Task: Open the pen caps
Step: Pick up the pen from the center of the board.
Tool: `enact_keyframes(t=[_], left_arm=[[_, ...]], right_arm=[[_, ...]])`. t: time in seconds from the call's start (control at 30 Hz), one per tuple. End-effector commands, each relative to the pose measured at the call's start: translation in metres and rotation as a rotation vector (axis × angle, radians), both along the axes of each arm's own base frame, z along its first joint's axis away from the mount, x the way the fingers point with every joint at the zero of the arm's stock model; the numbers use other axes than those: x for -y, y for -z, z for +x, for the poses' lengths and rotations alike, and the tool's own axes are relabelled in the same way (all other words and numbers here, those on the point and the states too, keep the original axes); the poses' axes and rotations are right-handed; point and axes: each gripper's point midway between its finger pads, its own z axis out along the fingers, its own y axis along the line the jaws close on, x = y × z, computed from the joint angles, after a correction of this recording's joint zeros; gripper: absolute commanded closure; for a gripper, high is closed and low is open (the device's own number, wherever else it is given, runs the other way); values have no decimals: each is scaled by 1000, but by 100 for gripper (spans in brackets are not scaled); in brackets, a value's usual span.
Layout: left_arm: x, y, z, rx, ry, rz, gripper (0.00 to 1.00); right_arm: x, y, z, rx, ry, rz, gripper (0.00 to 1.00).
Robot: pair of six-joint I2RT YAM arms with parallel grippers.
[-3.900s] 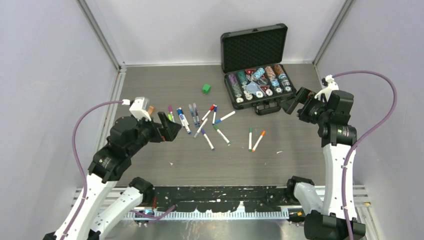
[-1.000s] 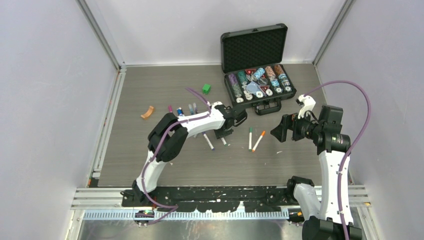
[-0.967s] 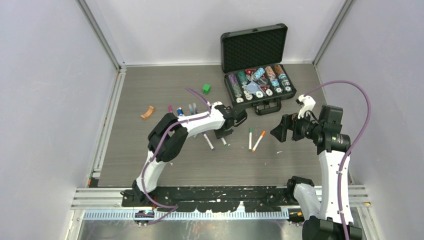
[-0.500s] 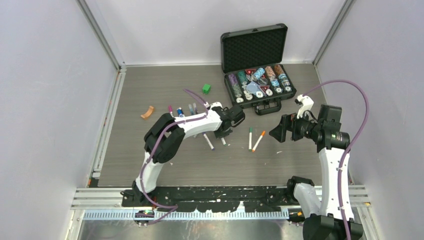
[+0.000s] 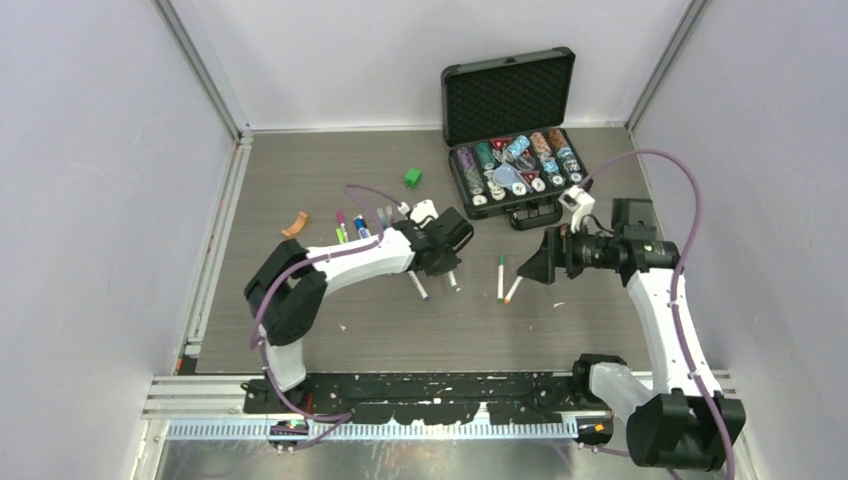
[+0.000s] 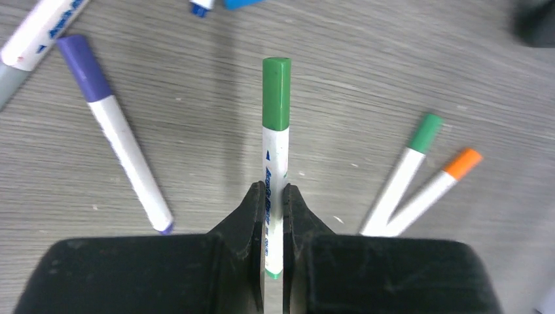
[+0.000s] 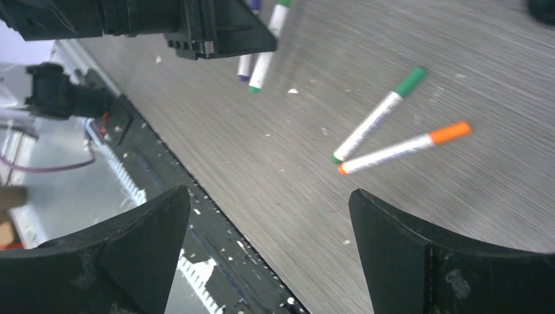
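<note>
My left gripper (image 6: 275, 190) is shut on the white barrel of a pen (image 6: 275, 163). Its green pen cap (image 6: 276, 93) is still on and sticks out past the fingertips. In the top view this gripper (image 5: 443, 258) is at mid-table. A purple-capped pen (image 6: 118, 140) lies to its left. A green-capped pen (image 6: 407, 167) and an orange-capped pen (image 6: 437, 186) lie to its right. My right gripper (image 5: 530, 266) hovers wide open and holds nothing, just right of that pair of pens (image 7: 379, 116), (image 7: 400, 146). More capped pens (image 5: 362, 225) lie in a loose group further left.
An open black case (image 5: 548, 195) full of poker chips stands at the back right. A small green cube (image 5: 412, 177) lies behind the pens and an orange curved piece (image 5: 294, 222) at the left. The black rail (image 7: 216, 216) edges the table's near side.
My left jaws have shut on the green-capped pen after the arm moved right and down to it. The right gripper has moved left toward the green and orange pens, staying open.
</note>
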Motion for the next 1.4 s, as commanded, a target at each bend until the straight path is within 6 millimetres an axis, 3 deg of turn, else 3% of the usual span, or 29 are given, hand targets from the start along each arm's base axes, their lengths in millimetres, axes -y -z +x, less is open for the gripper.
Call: enact_keyframes(t=[0.0, 0.17, 0.27, 0.47, 0.67, 0.9, 1.37], left_arm=[[39, -55, 10, 115, 52, -278, 100], [58, -78, 2, 120, 92, -434, 100], [69, -90, -4, 134, 108, -526, 100], [86, -113, -13, 171, 142, -634, 100], [97, -129, -18, 205, 166, -706, 100], [103, -131, -16, 219, 171, -729, 100], [109, -149, -6, 289, 147, -804, 100]], right_arm=[[-34, -12, 6, 6, -98, 100, 5], [-52, -15, 16, -133, -81, 297, 14], [-50, -3, 32, -172, 17, 317, 18], [-50, 6, 43, -272, 86, 354, 20], [-56, 11, 41, -354, 60, 419, 28], [-59, 8, 34, -339, 20, 423, 31], [-69, 21, 24, -376, -20, 387, 40]])
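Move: The left hand already holds the green-capped pen, some 5 cm above the board. The open right gripper waits about 22 cm to its right, 7 cm back and 13 cm higher; from the right hand, that held pen is about 8 cm ahead, 22 cm left and 13 cm down. On the board, the loose green pen lies 14 cm right of the left hand, with the orange-capped pen 4 cm beyond it and 1 cm nearer the base. The purple-capped pen lies 8 cm to the left hand's left. Keeping its pinch on the green-capped pen, the left hand carries it up about 12 cm and right some 10 cm to meet the other gripper, swinging its fingers about 40 degrees round from pointing down towards the right. The right hand comes in leftwards about 6 cm and a little forward, rolling and turning some 30 degrees so its fingers point more squarely left, and narrows its wide-open jaws to around 60 percent about the pen's lower, uncapped end without shutting on it. ##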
